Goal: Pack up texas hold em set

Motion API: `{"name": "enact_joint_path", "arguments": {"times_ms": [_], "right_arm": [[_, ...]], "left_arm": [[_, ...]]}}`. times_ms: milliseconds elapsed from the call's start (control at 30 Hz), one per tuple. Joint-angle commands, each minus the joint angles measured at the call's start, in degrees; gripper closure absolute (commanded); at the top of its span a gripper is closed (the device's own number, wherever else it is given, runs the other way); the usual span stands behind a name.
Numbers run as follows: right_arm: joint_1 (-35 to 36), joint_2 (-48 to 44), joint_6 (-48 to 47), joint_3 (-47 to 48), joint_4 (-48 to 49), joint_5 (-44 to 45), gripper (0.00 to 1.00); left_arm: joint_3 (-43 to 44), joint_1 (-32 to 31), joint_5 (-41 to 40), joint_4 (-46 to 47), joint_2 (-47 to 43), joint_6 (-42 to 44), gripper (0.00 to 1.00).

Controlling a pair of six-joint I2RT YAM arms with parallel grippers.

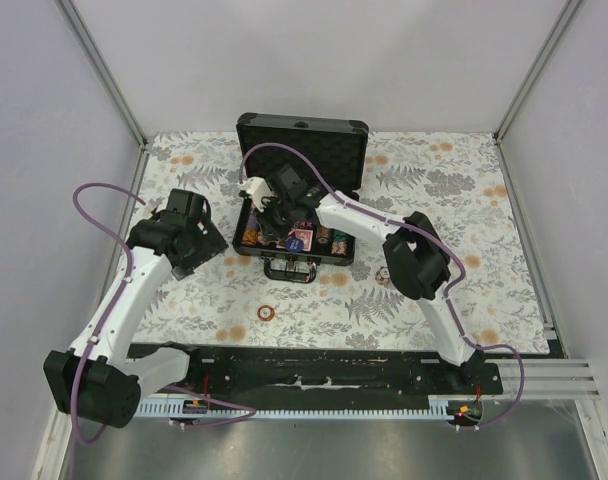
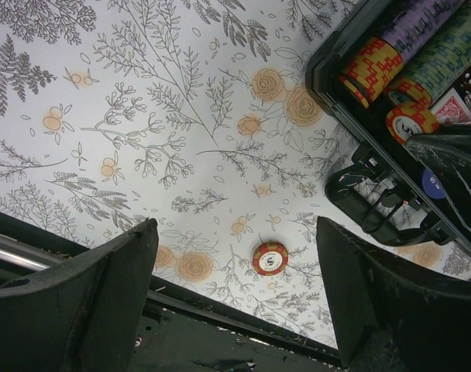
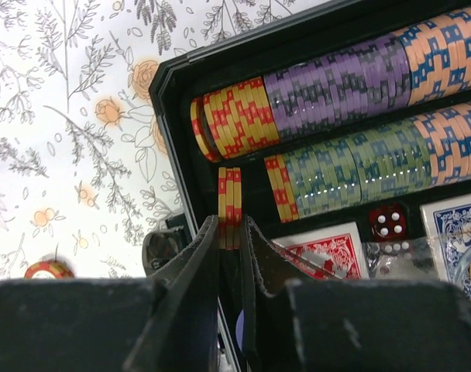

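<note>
The black case [image 1: 347,168] lies open mid-table with its foam lid up. Rows of striped poker chips [image 3: 336,85] fill its upper slots, above a red card deck [image 3: 328,252], a blue deck [image 3: 452,232] and a red die [image 3: 389,221]. My right gripper [image 3: 232,232] hangs over the case's left end, shut on three red-and-yellow chips [image 3: 230,198] held on edge. A single red-and-yellow chip [image 2: 270,259] lies on the tablecloth in front of the case. My left gripper [image 2: 235,310] is open above the cloth left of the case, holding nothing.
The case handle [image 2: 359,201] sticks out toward the near edge. A flowered tablecloth [image 1: 464,200] covers the table. The black base rail [image 1: 314,372] runs along the near edge. Frame posts and walls stand on either side.
</note>
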Motion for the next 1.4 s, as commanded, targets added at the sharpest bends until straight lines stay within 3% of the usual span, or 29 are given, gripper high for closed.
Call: {"name": "enact_joint_path", "arguments": {"times_ms": [0, 433, 1000, 1367], "right_arm": [[0.54, 1.98, -0.98, 4.88, -0.29, 3.08, 0.96], [1.15, 4.18, -3.97, 6.47, -0.56, 13.89, 0.91], [2.56, 4.27, -4.15, 4.97, 1.73, 20.23, 0.6], [2.65, -0.47, 0.5, 5.5, 1.82, 24.18, 0.59]], "left_arm": [[-0.28, 0.71, 0.55, 1.1, -0.66, 2.91, 0.12], [-1.34, 1.59, 1.26, 1.1, -1.54, 3.52, 0.12], [-2.22, 2.03, 1.26, 0.75, -2.59, 3.87, 0.11], [-2.04, 2.12, 1.87, 0.4, -3.47, 4.23, 0.12]]}}
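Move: The slot at the near end of the green chip row in the case, where the three red-and-yellow chips held by the right hand are going, lies about 2 cm ahead of that hand, in line sideways, some 3 cm below. At the same height, the purple row's near end is 4 cm left of the slot, level with it, and the Small Blind button about 6 cm right of it and 1 cm nearer. From the left hand the slot is roughly 9 cm ahead, 14 cm right, 10 cm down. The three chips pinched in the right fingertips are carried about 2 cm forward and as much down into the near end of the green row, the hand tilting some 15 degrees so that its fingers point more steeply down and swing forward. Staying low, the fingers then part about a fifth of their range and let the chips go, while the hand slips back half a centimetre and forward again. ##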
